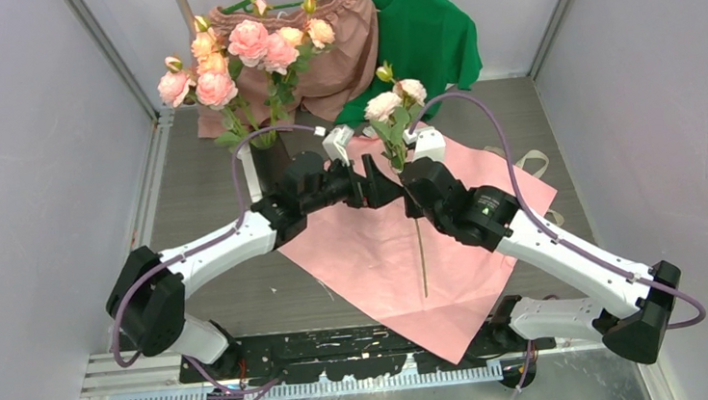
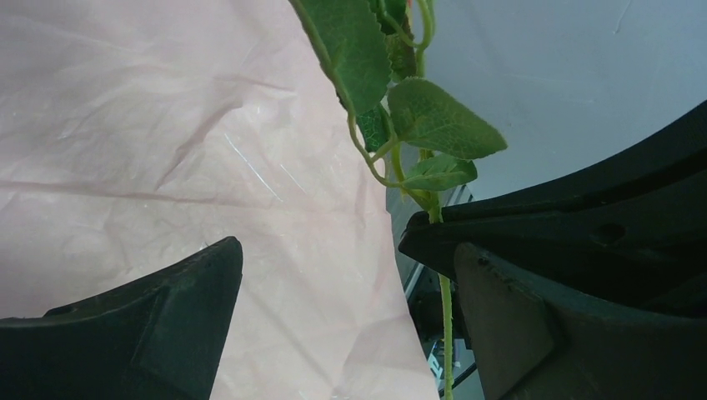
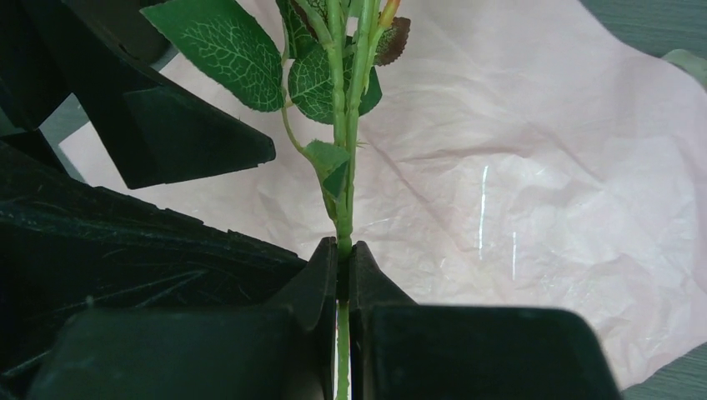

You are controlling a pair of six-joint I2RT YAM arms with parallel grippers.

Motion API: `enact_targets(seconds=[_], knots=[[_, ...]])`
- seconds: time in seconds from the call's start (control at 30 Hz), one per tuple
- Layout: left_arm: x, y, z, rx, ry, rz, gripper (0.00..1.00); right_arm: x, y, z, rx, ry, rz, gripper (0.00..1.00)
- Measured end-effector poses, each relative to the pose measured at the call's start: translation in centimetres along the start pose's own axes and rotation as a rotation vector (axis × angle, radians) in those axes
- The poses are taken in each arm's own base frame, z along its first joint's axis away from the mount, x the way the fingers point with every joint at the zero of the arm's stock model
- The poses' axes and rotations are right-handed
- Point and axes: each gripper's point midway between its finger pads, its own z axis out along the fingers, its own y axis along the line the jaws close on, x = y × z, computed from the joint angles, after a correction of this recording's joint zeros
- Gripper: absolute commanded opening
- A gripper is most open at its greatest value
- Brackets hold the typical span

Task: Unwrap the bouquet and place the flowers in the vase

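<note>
The salmon-pink paper sheet lies spread flat on the table, with no flowers left on it. Pink roses stand in the black vase at the back left. My right gripper is shut on the thin green stem of a pale rose sprig with a yellow bud, holding it upright above the paper. My left gripper stands open right beside it. That stem runs close by its right finger, and nothing is gripped.
Pink shorts on a green hanger and a green shirt hang at the back. A cream ribbon lies by the paper's right edge. Grey walls close in on both sides.
</note>
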Motion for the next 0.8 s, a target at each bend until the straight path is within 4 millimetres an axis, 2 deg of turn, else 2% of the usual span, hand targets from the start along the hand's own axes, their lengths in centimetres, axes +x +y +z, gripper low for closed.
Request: enact_targets(seconds=[0.17,0.33,0.43,0.53,0.7,0.8], knots=[[-1.1,-0.8,1.5,0.009,0.020,0.017,0.98,-1.1,-1.6,-0.3,0.076,-0.052,0.008,0.01],[-2.2,-1.5,1.7,-0.001,0.001,0.031,0.99,-1.8,-2.1,-1.0,0.086,-0.087,0.024,0.01],[-4.0,-1.8,1.8,-0.011,-0.060,0.029,0.99,-1.5,-0.1,-1.3,0.003,-0.075,0.021,0.01],[-4.9,-2.3,1.6,-0.002,-0.091,0.017,0.99,-1.2,1.4,-1.5,-0.053,-0.066,0.015,0.01],[-5.9,-3.7,0.6,0.025,-0.119,0.018,0.99,-1.4,1.7,-1.3,-0.064,-0.077,0.025,0.01],[-6.7,-4.8,-0.2,0.048,-0.142,0.026,0.94,-1.6,1.8,-1.5,-0.074,-0.082,0.034,0.01]])
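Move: The rose stem pinched by the right hand crosses about 4 cm to the left hand's right and 3 cm above it, neither ahead nor back; its pale flower heads are some 13 cm ahead, 1 cm right and 6 cm up. The black vase stands roughly 22 cm left of the left hand, 8 cm ahead and 15 cm lower. From the right hand, the left hand is about 4 cm left, 2 cm ahead and level. The right hand keeps its pinch on the rose stem, easing about 2 cm right, then swinging back to end slightly left and 2 cm higher. The open left hand first edges right beside the right fingertips, then rises about 8 cm and slightly forward, bringing its gap up to the leafy stem above the right hand's grip; its fingers stay wide open. ##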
